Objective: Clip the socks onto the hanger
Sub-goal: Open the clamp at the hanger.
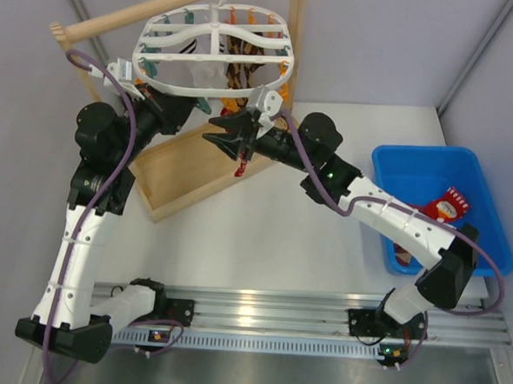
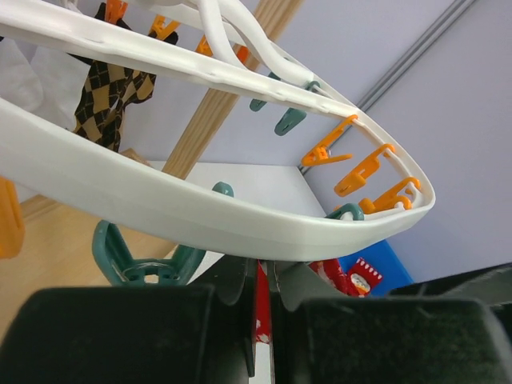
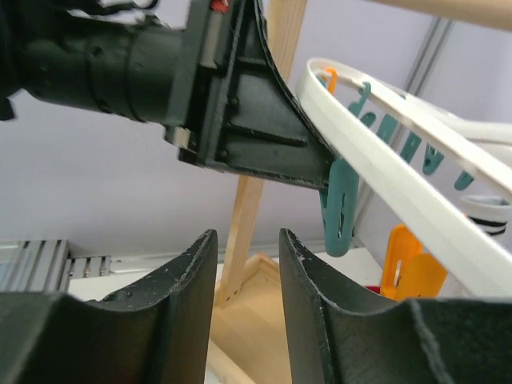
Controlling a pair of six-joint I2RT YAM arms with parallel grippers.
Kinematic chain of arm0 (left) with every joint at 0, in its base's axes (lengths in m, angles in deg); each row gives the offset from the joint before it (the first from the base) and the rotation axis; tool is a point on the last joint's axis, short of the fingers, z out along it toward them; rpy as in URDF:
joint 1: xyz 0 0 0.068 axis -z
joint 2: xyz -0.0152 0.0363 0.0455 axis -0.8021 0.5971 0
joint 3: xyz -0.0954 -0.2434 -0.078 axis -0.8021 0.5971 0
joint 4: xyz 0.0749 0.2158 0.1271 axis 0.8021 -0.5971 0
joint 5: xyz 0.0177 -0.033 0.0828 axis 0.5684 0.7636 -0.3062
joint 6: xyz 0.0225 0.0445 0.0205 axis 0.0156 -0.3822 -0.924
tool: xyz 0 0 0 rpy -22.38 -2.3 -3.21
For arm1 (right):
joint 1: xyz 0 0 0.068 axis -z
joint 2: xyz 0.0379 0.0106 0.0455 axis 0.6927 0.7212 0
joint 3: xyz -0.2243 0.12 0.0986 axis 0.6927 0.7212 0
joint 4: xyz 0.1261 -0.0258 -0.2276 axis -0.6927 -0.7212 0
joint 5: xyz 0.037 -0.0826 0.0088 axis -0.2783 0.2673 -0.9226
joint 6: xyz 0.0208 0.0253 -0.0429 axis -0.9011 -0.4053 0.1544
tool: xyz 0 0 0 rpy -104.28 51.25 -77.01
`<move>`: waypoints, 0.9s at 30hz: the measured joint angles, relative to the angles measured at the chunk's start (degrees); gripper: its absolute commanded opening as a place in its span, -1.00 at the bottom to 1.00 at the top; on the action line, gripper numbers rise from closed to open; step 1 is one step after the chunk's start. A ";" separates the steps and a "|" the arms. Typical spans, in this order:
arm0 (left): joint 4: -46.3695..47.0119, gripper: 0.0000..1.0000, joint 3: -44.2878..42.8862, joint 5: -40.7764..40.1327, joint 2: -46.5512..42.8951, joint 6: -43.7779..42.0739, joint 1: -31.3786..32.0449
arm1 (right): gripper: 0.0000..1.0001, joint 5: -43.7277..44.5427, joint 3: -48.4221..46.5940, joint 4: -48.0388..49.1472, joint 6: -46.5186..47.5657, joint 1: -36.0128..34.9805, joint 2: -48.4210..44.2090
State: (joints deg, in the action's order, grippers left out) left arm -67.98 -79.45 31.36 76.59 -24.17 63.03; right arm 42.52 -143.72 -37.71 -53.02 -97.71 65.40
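Note:
The white oval hanger (image 1: 159, 75) hangs from the wooden rod, with orange clips (image 2: 364, 170) and teal clips (image 3: 342, 210) under its rim. My left gripper (image 1: 192, 99) is up under the near rim (image 2: 200, 216) and is shut (image 2: 268, 296) on a thin red sock (image 2: 262, 308) with white dots, whose end dangles below (image 1: 240, 165). My right gripper (image 1: 213, 138) is beside it. Its jaws (image 3: 246, 240) stand apart with nothing between them, just below the left gripper (image 3: 320, 170) and a teal clip. An argyle sock (image 2: 104, 88) and a white one (image 1: 199, 67) hang from the hanger.
A blue bin (image 1: 423, 167) at the right holds more red patterned socks (image 1: 447, 204). The wooden rack's tray (image 1: 188, 170) lies under the hanger, its rod (image 1: 137, 11) above and an upright post (image 3: 244, 232) well beyond the right jaws.

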 measured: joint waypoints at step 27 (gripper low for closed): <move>-1.18 -1.00 -0.66 2.58 0.11 -1.49 0.00 | -0.38 8.11 -3.19 5.75 4.96 1.86 8.81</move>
State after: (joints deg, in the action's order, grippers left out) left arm -69.16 -80.11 33.94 76.70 -25.66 63.03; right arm 50.63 -146.91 -31.96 -48.06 -95.85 74.21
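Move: Hanging under the hanger's near rim, the green clamp is about 8 cm ahead of the right hand, some 3 cm to its left and about 1 cm higher. The orange clamp beside it lies about 8 cm ahead of the hand, 3 cm to its right and level with it. The red sock hangs about 6 cm ahead, 3 cm right and 9 cm below. From the left hand, the green clamp is about 2 cm ahead, 1 cm right and 1 cm lower. Swinging forward under the near rim, the right hand covers about 7 cm to the green clamp, dipping some 3 cm and coming partly back up, with a little leftward reach at the end. It turns about 10 degrees clockwise and keeps its fingers part-open, bringing the tips to either side of the clamp's lower end. The left hand stays, fingers still shut at the clamp's top just under the rim. ##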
